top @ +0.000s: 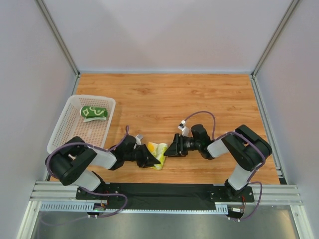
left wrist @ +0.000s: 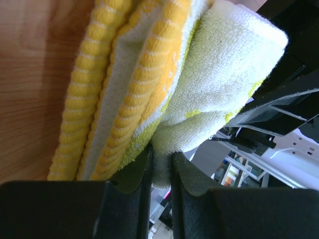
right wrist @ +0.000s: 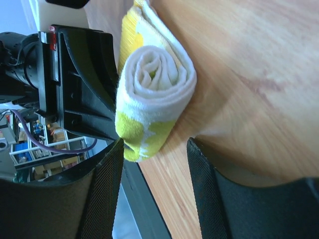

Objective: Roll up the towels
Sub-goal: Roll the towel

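The yellow and lime-green towel [top: 158, 153] lies rolled on the wood table between my two grippers. My left gripper [top: 149, 159] is shut on a lime-green fold of that yellow towel [left wrist: 169, 89] at its near end. My right gripper [top: 173, 147] stands open just right of the roll. In the right wrist view the spiral end of the yellow towel [right wrist: 155, 82] faces the camera, and one finger [right wrist: 102, 184] touches its lower edge. The dark green towel [top: 93, 112] with white pattern lies rolled in the basket.
A white perforated basket [top: 67, 128] stands at the left, close behind my left arm. The black rail runs along the table's near edge [top: 164, 189], right below the yellow roll. Grey walls close in the table on three sides.
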Available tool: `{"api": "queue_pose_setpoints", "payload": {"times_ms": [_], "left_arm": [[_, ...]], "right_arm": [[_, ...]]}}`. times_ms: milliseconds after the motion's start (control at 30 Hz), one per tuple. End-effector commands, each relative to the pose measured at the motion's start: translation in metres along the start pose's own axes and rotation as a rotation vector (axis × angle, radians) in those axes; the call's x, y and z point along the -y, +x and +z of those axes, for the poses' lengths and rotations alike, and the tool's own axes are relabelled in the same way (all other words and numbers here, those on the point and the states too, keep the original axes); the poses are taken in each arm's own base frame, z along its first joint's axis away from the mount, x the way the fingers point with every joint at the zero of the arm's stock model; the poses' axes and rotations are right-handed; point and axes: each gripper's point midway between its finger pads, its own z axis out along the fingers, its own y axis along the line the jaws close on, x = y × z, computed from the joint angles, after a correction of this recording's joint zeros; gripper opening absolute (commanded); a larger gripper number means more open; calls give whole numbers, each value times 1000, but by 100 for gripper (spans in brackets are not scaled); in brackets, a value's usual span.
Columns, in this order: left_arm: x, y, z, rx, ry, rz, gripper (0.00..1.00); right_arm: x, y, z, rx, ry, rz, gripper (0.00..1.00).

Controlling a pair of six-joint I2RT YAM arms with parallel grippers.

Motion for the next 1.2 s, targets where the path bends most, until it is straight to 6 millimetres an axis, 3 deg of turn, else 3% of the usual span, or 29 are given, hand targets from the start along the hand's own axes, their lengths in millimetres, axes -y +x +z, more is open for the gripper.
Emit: {"api": "queue_pose_setpoints", "payload": {"times_ms": [0, 333, 433, 500, 567, 733, 767, 800, 833, 933, 967, 1033, 1067, 1100, 1167], "left_arm": [[-64, 1, -2, 38, -209, -87, 4], [-61, 2, -5, 37, -194, -84, 4], [-61, 2, -5, 34, -189, -78, 4], [-60, 3, -4, 20, -186, -56, 6], [-58, 2, -5, 14, -196, -30, 14], [-65, -7, -18, 57, -333, 77, 39], [-47, -11, -19, 78, -317, 131, 43], [-47, -18, -22, 118, -363, 170, 47], [-60, -13, -33, 102, -461, 206, 52], [-45, -17, -46, 152, -578, 338, 55], [-30, -22, -46, 192, -599, 411, 55], [-34, -22, -60, 214, -717, 465, 55], [-19, -18, -58, 232, -731, 524, 55], [-22, -26, -70, 287, -821, 572, 55], [-1, -20, -67, 317, -848, 677, 54]], "right_arm": [[0, -15, 10, 52, -21, -55, 56], [2, -11, 30, 31, -17, -58, 47], [-1, -11, 34, 36, -33, -64, 39], [-5, -12, 35, 49, -47, -66, 27], [-4, -15, 34, 63, -37, -58, 17], [2, -18, 27, 75, 67, -39, 11], [5, -21, 25, 88, 99, -34, 10], [12, -16, 23, 70, 144, -20, 10], [8, -20, 21, 79, 152, -26, 9], [18, -21, 16, 85, 233, -7, 8], [18, -21, 16, 83, 243, -5, 7], [21, -20, 14, 77, 285, 1, 7], [17, -22, 13, 84, 292, -6, 7], [19, -14, 12, 59, 322, 0, 7], [14, -19, 11, 65, 350, -24, 7]]}}
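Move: The towel roll sits between the grippers, its middle about 4 cm left and 3 cm back of the open right hand and some 1 cm lower; its spiral end faces outward. The left gripper's tips are about 6 cm left and 5 cm back of the right hand. The loose yellow tail lies 8 cm to its left, 1 cm farther out. From the left hand, already pinching the near end, the roll's middle is 3 cm ahead and 2 cm right. Slide the right gripper about 2.5 cm left, slightly forward and down, onto the roll's spiral end and pinch it while the left keeps its hold. Then open the left fingers and lift them free about 3 cm, easing left and tipping them some 40 degrees more steeply down, as the right hand draws back right about 1 cm, still gripping. ##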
